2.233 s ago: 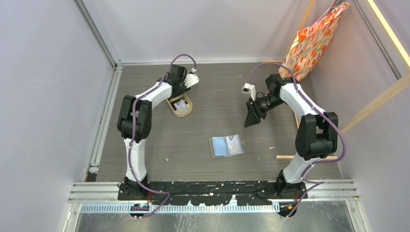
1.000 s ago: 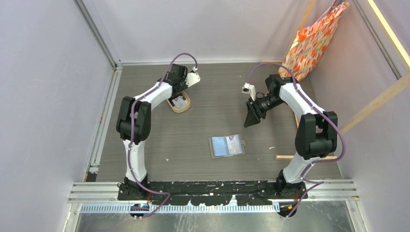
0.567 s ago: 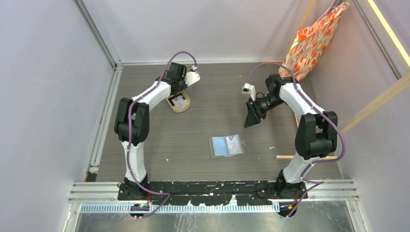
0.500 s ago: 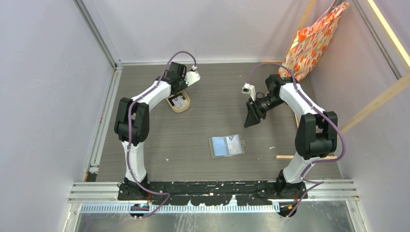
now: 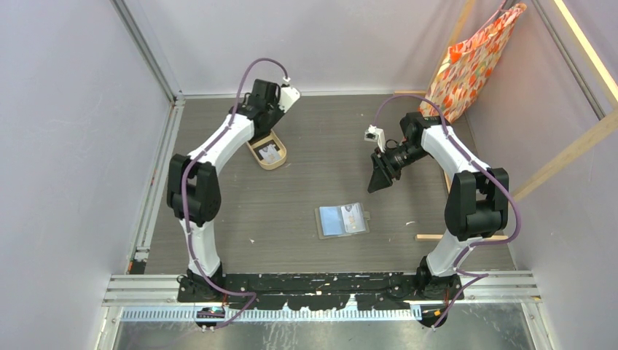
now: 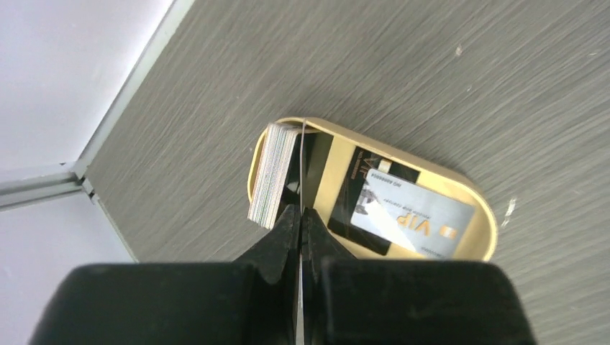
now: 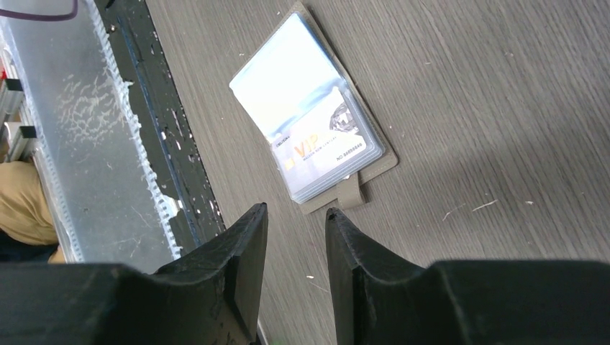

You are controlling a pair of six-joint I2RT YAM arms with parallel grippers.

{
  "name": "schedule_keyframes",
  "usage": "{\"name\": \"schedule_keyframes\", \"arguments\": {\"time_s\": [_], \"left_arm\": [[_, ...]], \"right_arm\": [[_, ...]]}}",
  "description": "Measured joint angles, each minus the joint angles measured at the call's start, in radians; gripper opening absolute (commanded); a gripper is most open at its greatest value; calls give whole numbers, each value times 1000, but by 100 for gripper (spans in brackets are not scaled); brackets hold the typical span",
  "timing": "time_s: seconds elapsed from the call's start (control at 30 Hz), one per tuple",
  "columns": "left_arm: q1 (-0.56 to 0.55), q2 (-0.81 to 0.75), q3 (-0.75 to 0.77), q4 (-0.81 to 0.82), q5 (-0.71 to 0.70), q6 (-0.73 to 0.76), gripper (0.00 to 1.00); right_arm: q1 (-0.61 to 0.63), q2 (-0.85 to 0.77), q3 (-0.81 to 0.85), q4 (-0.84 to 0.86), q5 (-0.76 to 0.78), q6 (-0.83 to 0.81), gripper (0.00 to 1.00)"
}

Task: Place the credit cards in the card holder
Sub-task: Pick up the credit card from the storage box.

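Observation:
A tan oval tray [image 5: 256, 151] [image 6: 475, 208] at the back left holds credit cards: a stack standing on edge [image 6: 273, 176] and a silver VIP card [image 6: 421, 215] lying on a black card [image 6: 352, 215]. Above the tray's end, my left gripper [image 5: 260, 122] [image 6: 301, 212] is shut on one thin pale credit card [image 6: 304, 151], seen edge-on. The card holder [image 5: 342, 219] [image 7: 309, 118] lies open in the middle of the table, with one VIP card in its clear sleeve. My right gripper [image 5: 378, 182] [image 7: 296, 210] hovers open and empty, behind and to the right of the holder.
An orange patterned bag [image 5: 474, 62] hangs at the back right corner. A thin wooden strip [image 5: 437, 236] lies on the table by the right arm's base. Walls close in on both sides, and a metal rail [image 5: 328, 288] runs along the near edge.
My left gripper closed on a card in the tray and has risen with it, the arm stretching up and back. The right arm and the card holder have not moved.

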Motion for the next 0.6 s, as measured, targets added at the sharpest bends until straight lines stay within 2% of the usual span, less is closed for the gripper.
{"name": "schedule_keyframes", "arguments": {"time_s": [0.17,0.33,0.43,0.6], "left_arm": [[0,-110,-2,6,125,-186,0],[0,-254,-95,116,391,-428,0],[-2,-333,-253,293,572,-645,0],[-8,-377,-666,887,766,-1171,0]], "right_arm": [[6,0,0,8,-10,19,40],[19,-11,-10,71,-8,93,40],[23,-51,-32,127,-8,161,40],[24,-175,-102,258,-27,321,41]]}}
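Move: The black card is already in the left fingers; the card holder it is meant for lies some 29 cm back, 23 cm to the right and 12 cm below. The open right gripper is about 24 cm back, 32 cm right and 2 cm lower; the storage box sits 4 cm back, straight below by 11 cm. From the right hand the holder is roughly 5 cm back, 9 cm left, 10 cm down. Left hand arcs up, right and back some 20 cm, rolling the held card towards the rising right hand. ##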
